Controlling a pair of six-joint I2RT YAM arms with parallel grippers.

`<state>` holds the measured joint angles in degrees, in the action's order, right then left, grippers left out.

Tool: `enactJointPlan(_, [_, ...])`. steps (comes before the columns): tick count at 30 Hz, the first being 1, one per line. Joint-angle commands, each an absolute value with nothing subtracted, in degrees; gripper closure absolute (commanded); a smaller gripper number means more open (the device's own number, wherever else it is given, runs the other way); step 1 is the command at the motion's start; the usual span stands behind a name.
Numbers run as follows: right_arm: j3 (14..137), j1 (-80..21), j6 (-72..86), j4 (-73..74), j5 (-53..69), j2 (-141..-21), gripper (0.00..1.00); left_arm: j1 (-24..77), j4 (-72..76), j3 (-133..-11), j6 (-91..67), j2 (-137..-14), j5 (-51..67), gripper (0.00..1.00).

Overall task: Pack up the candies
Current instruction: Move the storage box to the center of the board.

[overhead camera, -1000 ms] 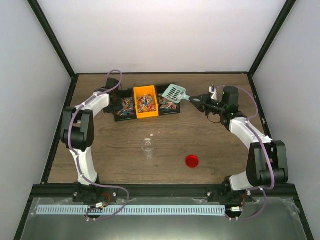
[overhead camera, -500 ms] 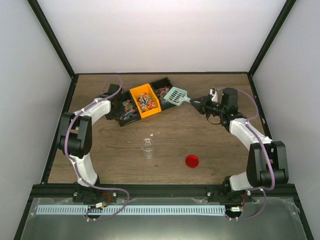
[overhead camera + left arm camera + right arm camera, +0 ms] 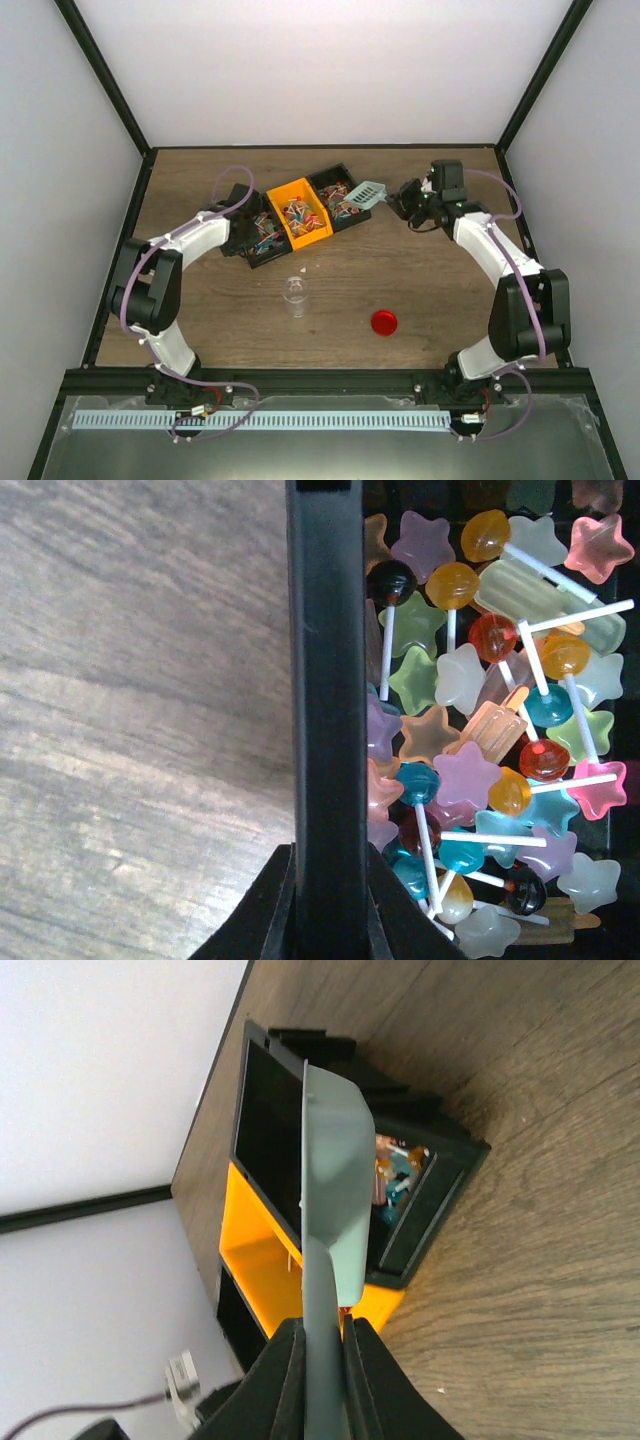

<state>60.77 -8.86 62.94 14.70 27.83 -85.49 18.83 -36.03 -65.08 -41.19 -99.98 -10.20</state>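
The candies (image 3: pixel 480 730) are star and ball sweets on white sticks in mixed colours, filling a black bin (image 3: pixel 262 238). My left gripper (image 3: pixel 327 900) is shut on that bin's black end wall (image 3: pixel 325 680); from above, the left gripper (image 3: pixel 243 218) sits at the bin row's near-left end. My right gripper (image 3: pixel 322 1360) is shut on the handle of the teal scoop (image 3: pixel 335 1160), which is tilted over the far black bin (image 3: pixel 420 1230). Seen from above, the scoop (image 3: pixel 368 193) hangs at that bin's (image 3: pixel 335 193) right end, held by the right gripper (image 3: pixel 396 197).
An orange bin (image 3: pixel 300 213) with more candies sits between the two black ones; the row lies slanted. A small clear jar (image 3: pixel 294 296) stands on the wooden table, a red round lid (image 3: pixel 384 322) to its right. White walls enclose the table.
The left gripper has swung the bin row anticlockwise, its left end coming nearer. The right gripper moved left and away, tilting the scoop over the right black bin.
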Motion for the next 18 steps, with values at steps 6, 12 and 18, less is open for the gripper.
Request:
enactJointPlan(6, [67.5,-10.6,67.1,22.0,23.6,-87.9,0.99,20.1,-35.9,-61.8,-45.9,-95.0,-5.5,0.7])
enactJointPlan(12, [63.5,-10.9,67.3,18.0,24.1,-85.8,0.99,20.1,-41.8,-66.2,-38.2,-92.9,-8.3,0.4])
enactJointPlan(18, [60.0,-10.9,68.1,13.0,26.1,-85.1,0.99,19.4,-37.6,-71.3,-23.6,-89.6,-5.0,0.33])
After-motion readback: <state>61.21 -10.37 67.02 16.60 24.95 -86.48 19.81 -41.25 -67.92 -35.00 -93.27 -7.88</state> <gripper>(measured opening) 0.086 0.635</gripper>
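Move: The left hand already pinches the outer wall of the storage box's left black bin, the bin's middle lying about 4 cm ahead, 4 cm right and 3 cm lower. The orange bin, the box's middle, is some 13 cm right and 7 cm ahead, the right black bin 21 cm right and 11 cm ahead, and the clear jar roughly 12 cm right and 11 cm back. From the right hand the orange bin lies about 19 cm left, level, 16 cm below. Still pinching the left black bin's outer wall, the left hand draws it back the last bit towards the robot, the hand easing back about 2 cm in all, then spreads its fingers wide, lets go of the wall and lifts some 5 cm to hang just above that bin. The right hand keeps its grip on the scoop by the right black bin, nudging about 1 cm forward and then sinking back and down by a couple of centimetres. ##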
